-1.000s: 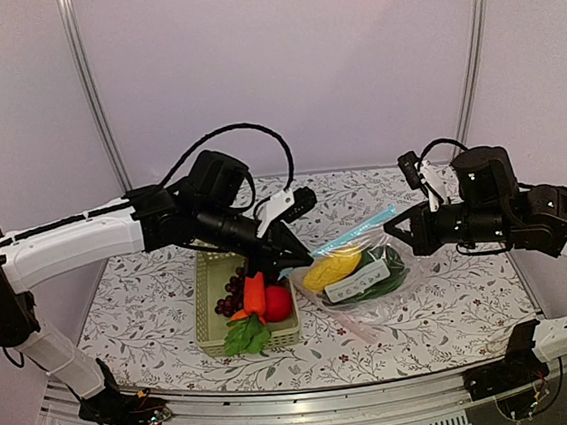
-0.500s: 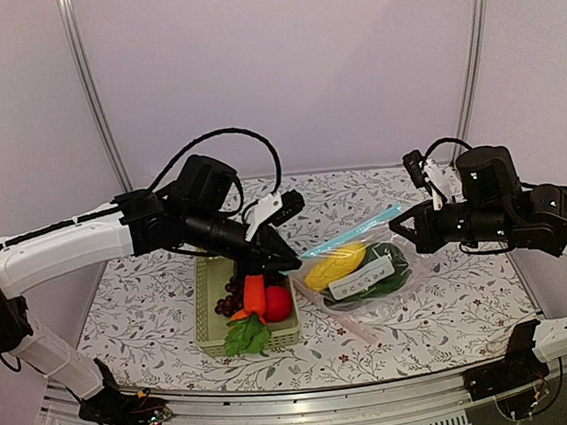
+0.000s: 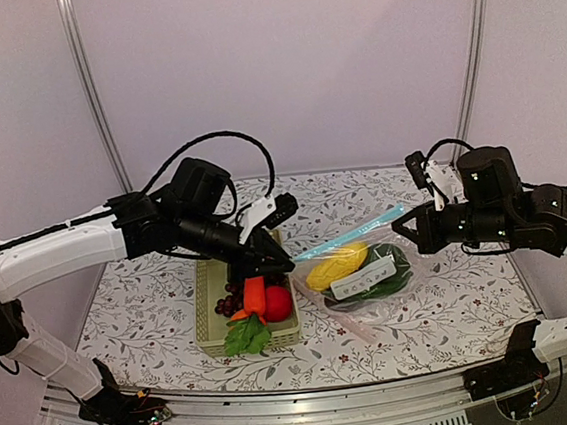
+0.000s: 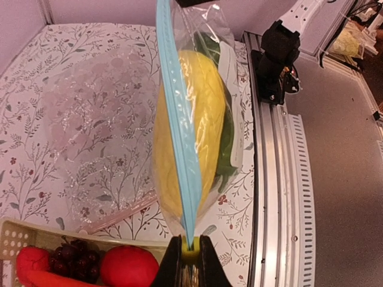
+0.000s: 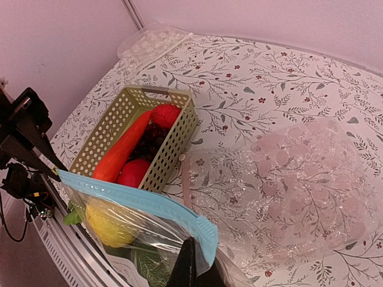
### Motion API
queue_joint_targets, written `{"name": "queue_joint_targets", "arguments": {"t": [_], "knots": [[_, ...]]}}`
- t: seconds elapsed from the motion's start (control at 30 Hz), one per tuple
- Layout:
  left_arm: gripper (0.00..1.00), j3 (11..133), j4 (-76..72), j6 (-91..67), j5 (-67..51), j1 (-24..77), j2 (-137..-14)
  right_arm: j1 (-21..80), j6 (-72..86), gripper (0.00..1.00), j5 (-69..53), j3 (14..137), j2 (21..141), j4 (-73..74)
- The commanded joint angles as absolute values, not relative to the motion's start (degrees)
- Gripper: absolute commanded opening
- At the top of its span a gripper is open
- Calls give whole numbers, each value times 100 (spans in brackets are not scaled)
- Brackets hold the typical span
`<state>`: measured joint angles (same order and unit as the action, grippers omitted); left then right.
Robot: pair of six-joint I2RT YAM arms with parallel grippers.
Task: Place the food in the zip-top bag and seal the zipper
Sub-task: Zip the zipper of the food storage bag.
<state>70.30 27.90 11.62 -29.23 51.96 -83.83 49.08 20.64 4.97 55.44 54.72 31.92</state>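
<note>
The zip-top bag (image 3: pixel 369 287) hangs clear of the table, stretched between both grippers. Inside it lie a yellow corn cob (image 3: pixel 336 266) and a dark green vegetable (image 3: pixel 391 268). Its zipper (image 3: pixel 351 234) runs as a taut blue strip. My left gripper (image 3: pixel 287 264) is shut on the zipper's left end (image 4: pixel 190 242), with a small yellow-green piece between the jaws. My right gripper (image 3: pixel 402 223) is shut on the bag's right corner, just under the zipper (image 5: pixel 137 200). More food sits in the basket: a carrot (image 3: pixel 254 294), grapes (image 3: pixel 230 303) and red fruit (image 3: pixel 278 301).
The pale green mesh basket (image 3: pixel 207 315) stands left of the bag, below my left gripper. A clear bubbly plastic sheet (image 5: pixel 299 179) lies on the floral table behind the bag. A metal rail (image 4: pixel 272 179) runs along the table's near edge.
My left gripper has drawn left and a little lower with the zipper end. The blue strip now runs straighter between the grippers. The right gripper has barely moved.
</note>
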Motion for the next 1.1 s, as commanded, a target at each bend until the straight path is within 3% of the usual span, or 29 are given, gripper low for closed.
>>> {"name": "queue_joint_targets", "arguments": {"t": [0.0,0.17,0.23,0.33,0.43,0.63,0.8,0.9,1.0,1.07], "knots": [[0,6815,3617,1062,-2760,5010,-8141,4647,2126,0,1336,5616,5280,3613],[9,6664,3354,818,-2768,5017,-8132,4647,2136,0,843,5498,5366,3397],[21,6542,3104,638,-2762,5019,-8094,4645,2156,0,535,5411,5454,3207],[48,6297,2613,290,-2639,5022,-7956,4643,2334,0,380,5241,5690,2971],[62,5942,1968,-36,-2378,5019,-7658,4645,2636,2,431,5032,5973,2712],[80,5328,973,-490,-1678,4948,-7012,4643,2827,9,593,4978,6290,2494],[81,5200,848,-817,-1376,4681,-6880,4647,2714,28,681,5160,6381,2533],[81,5080,725,-1018,-1272,4512,-6805,4647,2640,48,608,5279,6456,2576],[81,4906,520,-1026,-1183,4405,-6647,4645,2589,79,676,5333,6402,2606],[81,4751,368,-1068,-962,4317,-6511,4648,2544,88,723,5350,6279,2609]]}}
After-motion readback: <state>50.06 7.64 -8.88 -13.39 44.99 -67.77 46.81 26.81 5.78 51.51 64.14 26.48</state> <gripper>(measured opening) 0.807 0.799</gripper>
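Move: The zip-top bag of food hangs stretched between my hands by its blue zipper strip. Its middle is about 14 cm to my left hand's right and 10 cm below, level with it fore and aft; from my right hand it is about 7 cm left, 5 cm back and 13 cm down. The basket's middle is 11 cm left of my left hand, 17 cm down, with the tomato in it 4 cm left, 4 cm back. My left hand dips about 3 cm to its left and opens wide, letting go of the yellow-tipped zipper end, then heads forward and left, away from the bag and over the basket, rising again and turning some 30 degrees counter-clockwise. My right hand lowers its end about 7 cm, easing slightly forward, and only then opens wide at the strip's other end. ##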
